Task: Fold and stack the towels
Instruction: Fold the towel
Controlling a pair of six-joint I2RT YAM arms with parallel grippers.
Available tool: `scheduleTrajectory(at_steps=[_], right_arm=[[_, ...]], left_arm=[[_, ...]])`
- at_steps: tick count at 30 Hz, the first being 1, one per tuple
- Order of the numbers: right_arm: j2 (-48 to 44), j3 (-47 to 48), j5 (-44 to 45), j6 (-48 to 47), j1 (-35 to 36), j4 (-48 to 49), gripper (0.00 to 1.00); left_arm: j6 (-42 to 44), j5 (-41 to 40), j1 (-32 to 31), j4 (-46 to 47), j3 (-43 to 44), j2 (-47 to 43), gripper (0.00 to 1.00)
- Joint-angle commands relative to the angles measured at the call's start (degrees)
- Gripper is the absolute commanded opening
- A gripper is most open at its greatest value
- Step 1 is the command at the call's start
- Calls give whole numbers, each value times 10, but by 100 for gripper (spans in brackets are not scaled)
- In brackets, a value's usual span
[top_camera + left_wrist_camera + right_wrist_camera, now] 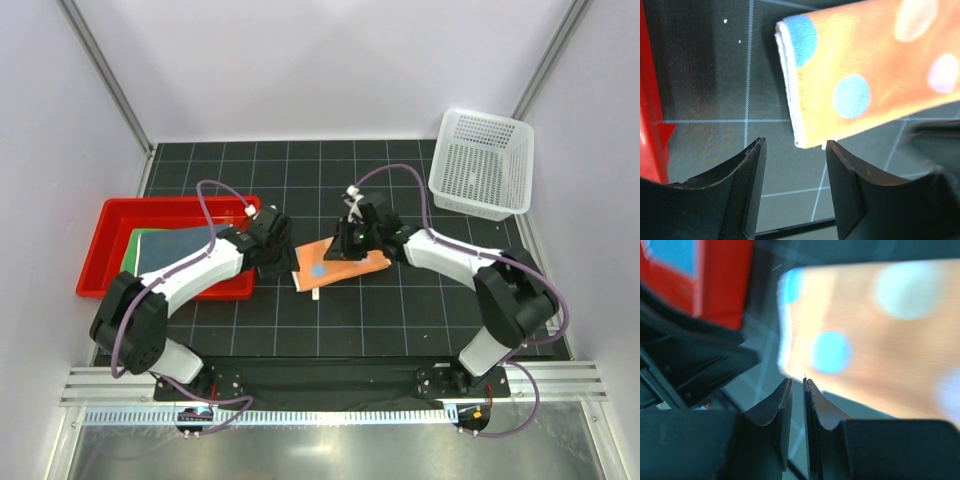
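The orange towel (pixel 345 266) with coloured dots lies folded on the black grid mat. In the left wrist view its folded white edge (pixel 790 95) sits just beyond my fingertips. My left gripper (pixel 283 268) (pixel 795 145) is open at the towel's left end, with only mat between its fingers. My right gripper (pixel 346 250) (pixel 797 381) hovers over the towel's (pixel 880 340) near edge, its jaws a narrow slit apart with nothing in them. The green towel (pixel 133 252) and the dark blue towel (pixel 178 245) lie in the red tray (pixel 100 240).
The red tray's wall (pixel 647 100) stands close on the left of my left gripper. A white mesh basket (pixel 482 165) sits at the back right. Both arms meet over the middle of the mat.
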Motion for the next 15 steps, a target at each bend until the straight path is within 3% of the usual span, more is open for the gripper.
scheduleTrajectory(at_steps=[1,6,15], right_arm=[[-32,-20,113,-38,-42,-82,22],[-50,-52,192,-48,-88,-100,21],[-19,-93,223,-60,-94,-70,18]], left_arm=[[-23,-33,-10,34,10,8,55],[-38,-50,-20,36,23,48,57],[-70,-67,-21,77,11,74,58]])
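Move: The folded orange towel's left edge has its middle about 4 cm ahead of the left hand, 2 cm right and 7 cm below. The white tag is some 7 cm right of that hand and 2 cm back, while the red basket's near wall stands 9 cm left and 4 cm ahead. From the right hand, the towel's right edge lies about 16 cm right, 6 cm ahead and 8 cm below; the tag is 4 cm left and 5 cm back. The right fingertips, almost shut throughout, come down onto the towel beside the lilac spot, just short of its right edge. They get there by sweeping about 13 cm right over the cloth while sinking 7 cm, the wrist turning some 30 degrees from a leftward slant to point more steeply down. Meanwhile the left hand, half open, sinks about 3 cm towards the towel's left end, not yet touching it. ##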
